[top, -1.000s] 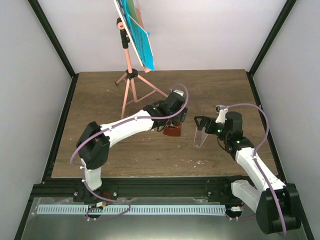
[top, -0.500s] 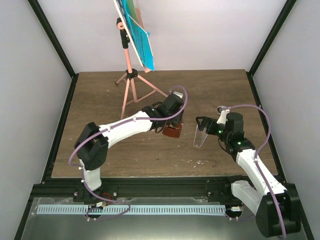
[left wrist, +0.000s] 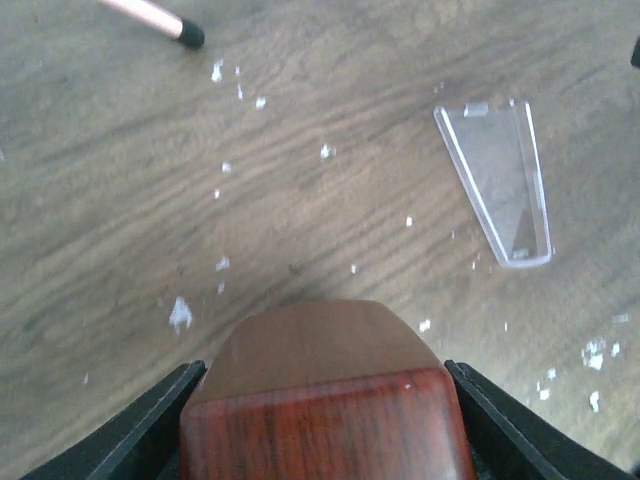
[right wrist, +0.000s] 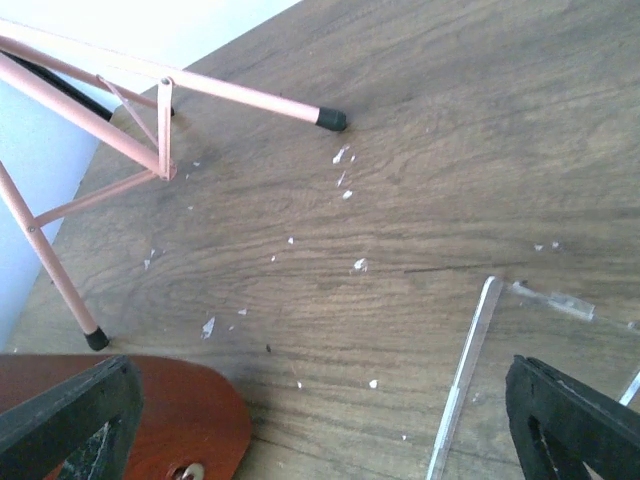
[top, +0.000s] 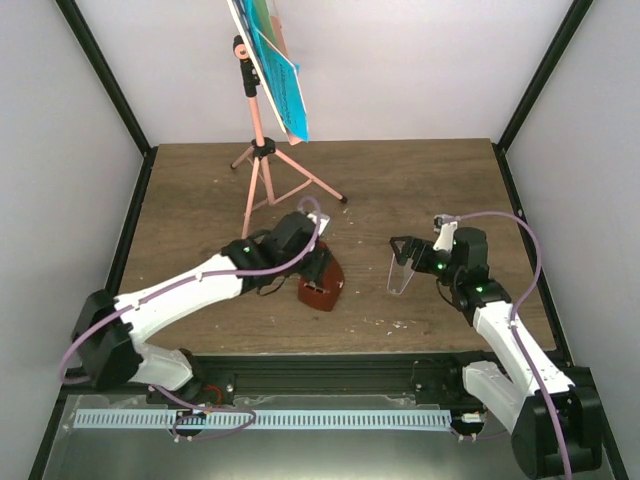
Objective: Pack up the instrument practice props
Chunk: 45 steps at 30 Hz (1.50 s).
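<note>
The reddish-brown metronome [top: 320,288] hangs low over the table's middle, with my left gripper [top: 316,280] shut on it. In the left wrist view the metronome [left wrist: 325,400] fills the gap between both black fingers [left wrist: 150,425]. Its clear plastic cover [top: 400,276] lies flat on the wood to the right, apart from it. My right gripper [top: 404,258] is open just above that cover, whose edge [right wrist: 465,380] shows inside the right finger [right wrist: 575,425]. The pink tripod music stand [top: 258,150] stands upright at the back left, with blue sheet-music pages [top: 280,85] on its desk.
The stand's legs [right wrist: 150,130] spread over the back-left of the wooden table [top: 430,190]. Small white flecks [left wrist: 180,312] are scattered on the wood. Black frame posts and white walls close in the table on three sides.
My left gripper closed on the metronome, then drew back toward the near left with it. The right arm and the clear cover have barely moved.
</note>
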Tool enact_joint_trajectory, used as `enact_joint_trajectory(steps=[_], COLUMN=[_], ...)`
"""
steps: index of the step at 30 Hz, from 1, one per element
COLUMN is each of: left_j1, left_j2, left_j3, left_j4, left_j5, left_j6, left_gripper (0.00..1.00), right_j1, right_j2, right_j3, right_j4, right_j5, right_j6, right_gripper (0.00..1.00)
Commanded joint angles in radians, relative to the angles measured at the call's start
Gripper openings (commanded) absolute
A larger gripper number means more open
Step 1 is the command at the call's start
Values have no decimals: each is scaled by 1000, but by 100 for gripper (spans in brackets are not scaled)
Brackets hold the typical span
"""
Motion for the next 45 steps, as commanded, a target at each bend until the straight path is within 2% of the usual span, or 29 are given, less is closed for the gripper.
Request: enact_joint_trajectory(steps=[1,5,9,23,29,32,34,40,43,45], left_j1=[-12,-34,-80,-208,-209,-209,-209,-209,-191,-126], left_j2=[-140,-204,-219,-104,-99,-104,-114,-233,-289,-323], left_j3=[-117,-180,-193,-134,-141,-143,-140,-145,-96,-50], left_j4=[55,80,92,19,36,48,52,138,103,52], left_j5=[25,17,-50,-241,-226,-228,-231,-179,-163,-59], left_j6=[-29,-44,-24,9,-17,-23,-34,-7,25,35], left_gripper=[43,41,41,50,62,77,83,95,100,100], right_j1=[-9,-8,-7,-1,1,1,3,29,53,77], right_j2=[4,6,5,-18,-22,-19,-10,-39,-68,-82], right_j3=[-24,-42,-34,-72,-74,-70,-54,-10,5,14], right_j4=[44,83,76,73,75,80,61,56,87,118], right_j5=[-80,-140,-161,-193,-207,-213,-219,-260,-293,-333], right_j6=[22,46,38,33,38,55,55,-5,-26,-38], right_gripper=[100,100,100,100,100,100,100,100,100,100])
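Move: The metronome, already in the left fingers, is bound for a bare patch of table about 6 cm back from that hand, neither left nor right, and some 16 cm below. At table height too, the clear cover lies roughly 19 cm right and 8 cm ahead of the left hand, and the music stand's nearest foot about 18 cm left and 8 cm ahead. From the right hand the metronome is about 17 cm left, 3 cm back and 6 cm lower. The metronome, still gripped near its top by the left hand, is carried back about 6 cm, first veering left and then right again, and lowered some 2 cm to the bare patch; the fingers then open wide, let go and rise about 7 cm clear. Meanwhile the open, empty right hand eases left and back about 5 cm towards the metronome, turning some 15 degrees counter-clockwise. ##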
